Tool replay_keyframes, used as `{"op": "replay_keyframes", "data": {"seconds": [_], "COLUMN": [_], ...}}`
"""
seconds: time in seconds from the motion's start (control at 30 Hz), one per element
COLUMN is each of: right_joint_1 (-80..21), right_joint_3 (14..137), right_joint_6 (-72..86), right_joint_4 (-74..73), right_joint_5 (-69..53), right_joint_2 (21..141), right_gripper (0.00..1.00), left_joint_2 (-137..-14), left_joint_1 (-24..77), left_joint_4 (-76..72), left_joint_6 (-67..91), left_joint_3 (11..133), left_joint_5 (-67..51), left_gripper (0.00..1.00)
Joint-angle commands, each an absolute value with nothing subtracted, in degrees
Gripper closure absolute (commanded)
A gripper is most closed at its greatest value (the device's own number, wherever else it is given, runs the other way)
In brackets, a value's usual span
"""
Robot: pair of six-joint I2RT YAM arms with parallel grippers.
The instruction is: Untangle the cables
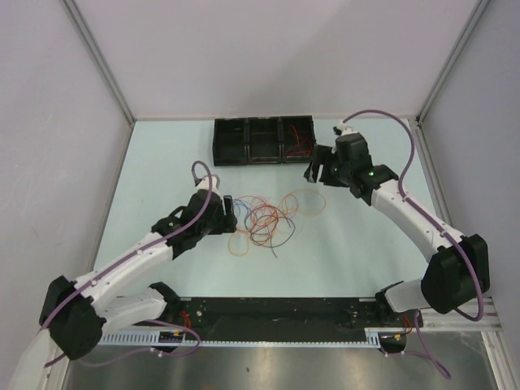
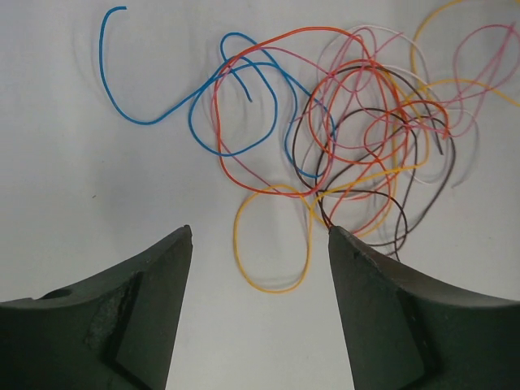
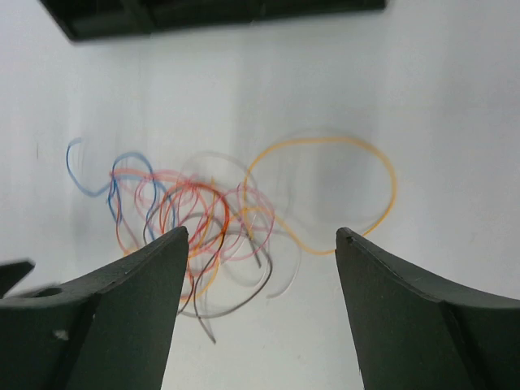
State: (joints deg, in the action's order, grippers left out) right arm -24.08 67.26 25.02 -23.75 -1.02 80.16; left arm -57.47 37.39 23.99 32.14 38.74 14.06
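Note:
The cables (image 1: 266, 219) lie in one loose tangle of red, blue, orange-yellow, pink and dark wires on the pale table. My left gripper (image 1: 233, 214) is at the tangle's left edge, open and empty. In the left wrist view its tips (image 2: 261, 232) straddle a yellow loop (image 2: 272, 289), with the tangle (image 2: 357, 81) beyond and a blue cable (image 2: 146, 122) trailing left. My right gripper (image 1: 322, 169) hovers above and behind the tangle's right side, open and empty. The right wrist view shows its jaws (image 3: 262, 234) spread wide above the blurred tangle (image 3: 195, 211) and an orange loop (image 3: 325, 140).
A row of black bins (image 1: 264, 140) stands at the back of the table, behind the tangle and just left of the right gripper; the right-hand bin holds some red wire. The bins' edge (image 3: 203, 15) shows in the right wrist view. White walls enclose the table.

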Motion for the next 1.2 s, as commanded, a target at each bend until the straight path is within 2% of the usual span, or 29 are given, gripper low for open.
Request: {"op": "replay_keyframes", "data": {"seconds": [0.0, 0.27, 0.43, 0.73, 0.8, 0.97, 1.03, 1.07, 1.1, 1.17], "right_joint_1": [-28.47, -29.88, -30.06, -30.41, -30.41, -30.32, -30.41, -30.41, -30.41, -30.41], "right_joint_3": [63.37, 60.64, 60.64, 59.50, 59.33, 59.33, 59.33, 59.33, 59.33, 59.33], "right_joint_6": [27.68, 28.04, 27.77, 27.51, 27.42, 27.16, 27.16, 27.16, 27.33, 27.33], "right_joint_4": [-22.68, -20.04, -20.04, -20.39, -20.39, -20.48, -20.74, -20.74, -20.74, -20.83], "right_joint_5": [-2.11, -3.60, -4.04, -3.96, -3.96, -3.87, -3.87, -3.87, -3.87, -3.96], "right_joint_2": [77.78, 78.40, 78.75, 78.49, 78.31, 78.31, 77.96, 77.96, 77.78, 77.17], "right_gripper": [0.23, 0.23, 0.23, 0.23, 0.23, 0.24, 0.23, 0.24, 0.24, 0.24], "left_joint_2": [-64.31, -72.15, -77.07, -86.12, -88.32, -91.93, -92.90, -92.99, -92.90, -90.45], "left_joint_1": [37.79, 37.79, 37.79, 37.79, 37.71, 37.44, 37.27, 37.18, 37.18, 37.09], "left_joint_4": [18.46, 13.54, 12.04, 10.72, 10.55, 10.63, 10.72, 10.81, 12.72, 15.45], "left_joint_6": [32.87, 32.43, 30.41, 27.60, 27.16, 26.98, 26.90, 26.81, 26.81, 26.89], "left_joint_3": [41.92, 42.01, 44.12, 47.89, 48.60, 50.62, 51.32, 51.50, 52.03, 54.75], "left_joint_5": [17.05, 17.31, 18.02, 21.44, 21.88, 22.32, 22.24, 22.06, 22.06, 21.19], "left_gripper": [0.30, 0.35, 0.44, 0.46, 0.50, 0.72, 0.77, 0.92, 1.00, 0.99]}}
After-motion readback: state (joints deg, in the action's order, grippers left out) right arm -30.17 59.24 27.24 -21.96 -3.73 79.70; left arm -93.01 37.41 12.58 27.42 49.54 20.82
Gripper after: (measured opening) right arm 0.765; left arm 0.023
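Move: The blue cable's middle lies about 8 cm ahead of the left hand, 2 cm to its right and 10 cm below. The red-and-pink tangle is some 6 cm farther right of that and 2 cm nearer the base; the small yellow loop sits nearly straight below the hand, a couple of centimetres to its right. From the right hand the blue cable is roughly 23 cm left, 4 cm back and 18 cm below, and the tangle 16 cm left and 6 cm back. Down and forward, drifting slightly right, the left hand sinks about 9 cm and reaches some 7 cm to the blue cable's crossing loops, rolling its left side up about 15 degrees; its half-narrowed fingers then shut, pinching a blue strand at the tips. The open right hand eases down, back and left about 7 cm towards the tangle, then hovers. ##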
